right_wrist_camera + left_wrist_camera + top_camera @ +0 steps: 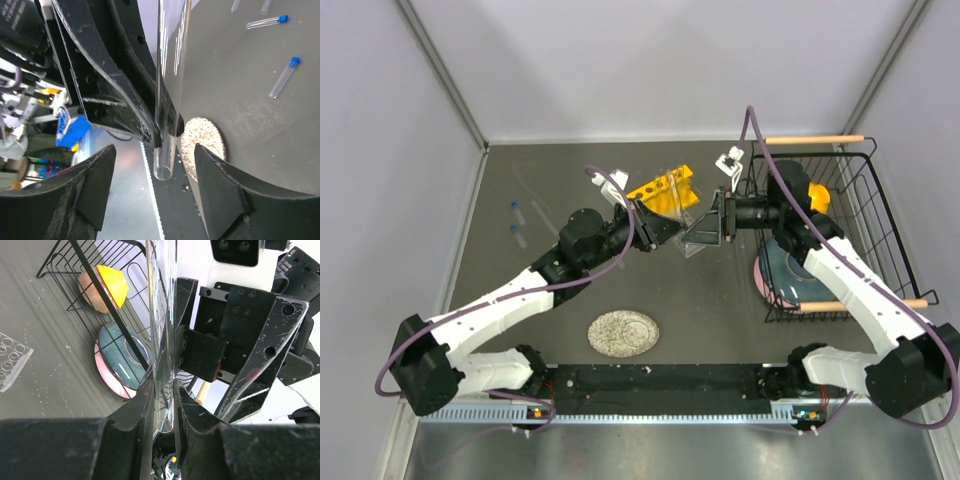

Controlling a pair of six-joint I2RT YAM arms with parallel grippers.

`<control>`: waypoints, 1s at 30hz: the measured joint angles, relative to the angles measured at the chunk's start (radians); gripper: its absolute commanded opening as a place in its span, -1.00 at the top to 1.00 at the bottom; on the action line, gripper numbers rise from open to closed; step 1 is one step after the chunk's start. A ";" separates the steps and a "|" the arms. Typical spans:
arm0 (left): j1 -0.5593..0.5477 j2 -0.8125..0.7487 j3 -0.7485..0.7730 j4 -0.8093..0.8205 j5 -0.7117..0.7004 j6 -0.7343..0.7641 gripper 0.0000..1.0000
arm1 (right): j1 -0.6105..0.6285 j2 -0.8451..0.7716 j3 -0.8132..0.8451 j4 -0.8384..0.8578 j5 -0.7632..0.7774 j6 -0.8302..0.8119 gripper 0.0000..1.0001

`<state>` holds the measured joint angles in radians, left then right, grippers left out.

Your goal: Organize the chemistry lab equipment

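My left gripper (pixel 165 390) is shut on a thin clear glass tube (pixel 164 315), which lies about level between its pads. My right gripper (pixel 155 150) faces it, jaws open on either side of the tube's open end (pixel 165 160) without touching it. Seen from above, both grippers, the left (pixel 665 228) and the right (pixel 708 232), meet mid-table just in front of the yellow test-tube rack (pixel 665 190). A small clear gridded rack (pixel 12 362) lies on the table. Two blue-capped vials (pixel 267 21) (pixel 284 76) lie loose on the table at the left (pixel 517 222).
A black wire basket (pixel 850 200) at the right holds stacked bowls (pixel 120 360) and a yellow object (pixel 112 282). A round speckled grey plate (pixel 623 333) lies near the front edge, below the grippers. White walls enclose the table.
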<state>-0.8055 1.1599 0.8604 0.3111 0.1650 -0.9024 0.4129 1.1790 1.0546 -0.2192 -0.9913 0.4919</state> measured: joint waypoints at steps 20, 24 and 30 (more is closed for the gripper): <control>-0.027 0.004 0.002 -0.011 -0.064 0.027 -0.36 | 0.016 0.034 -0.038 0.065 -0.005 0.048 0.87; -0.026 -0.027 0.002 -0.050 -0.074 0.051 -0.97 | 0.017 0.029 -0.060 0.046 -0.003 -0.003 0.87; 0.062 -0.148 0.002 -0.149 -0.026 0.095 -0.97 | 0.019 -0.026 -0.087 -0.075 0.032 -0.222 0.87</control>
<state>-0.7437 1.0122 0.8627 0.1619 0.1394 -0.8070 0.4316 1.1530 0.9672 -0.2943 -0.9588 0.2703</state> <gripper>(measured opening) 0.983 0.188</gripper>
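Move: The left hand holds a clear test tube by its lower part, free end sticking up. The right gripper's pads stand about 2 cm to that hand's right, open around the tube's bottom end, so from the right hand the tube's middle lies roughly 4 cm up, 1 cm ahead and 1 cm left. Some 20 cm below the right hand, the clear well plate is 10 cm ahead and 2 cm right, the yellow rack 17 cm ahead and 4 cm left. The right fingers close from wide open and pinch the test tube near its bottom end while the left hand holds it nearly still. Only then do the left fingers spread wide and let go, that hand drawing off about 4 cm left and a little up. The right hand keeps its grip and sinks roughly 4 cm, easing slightly back and right, away from the left gripper. ##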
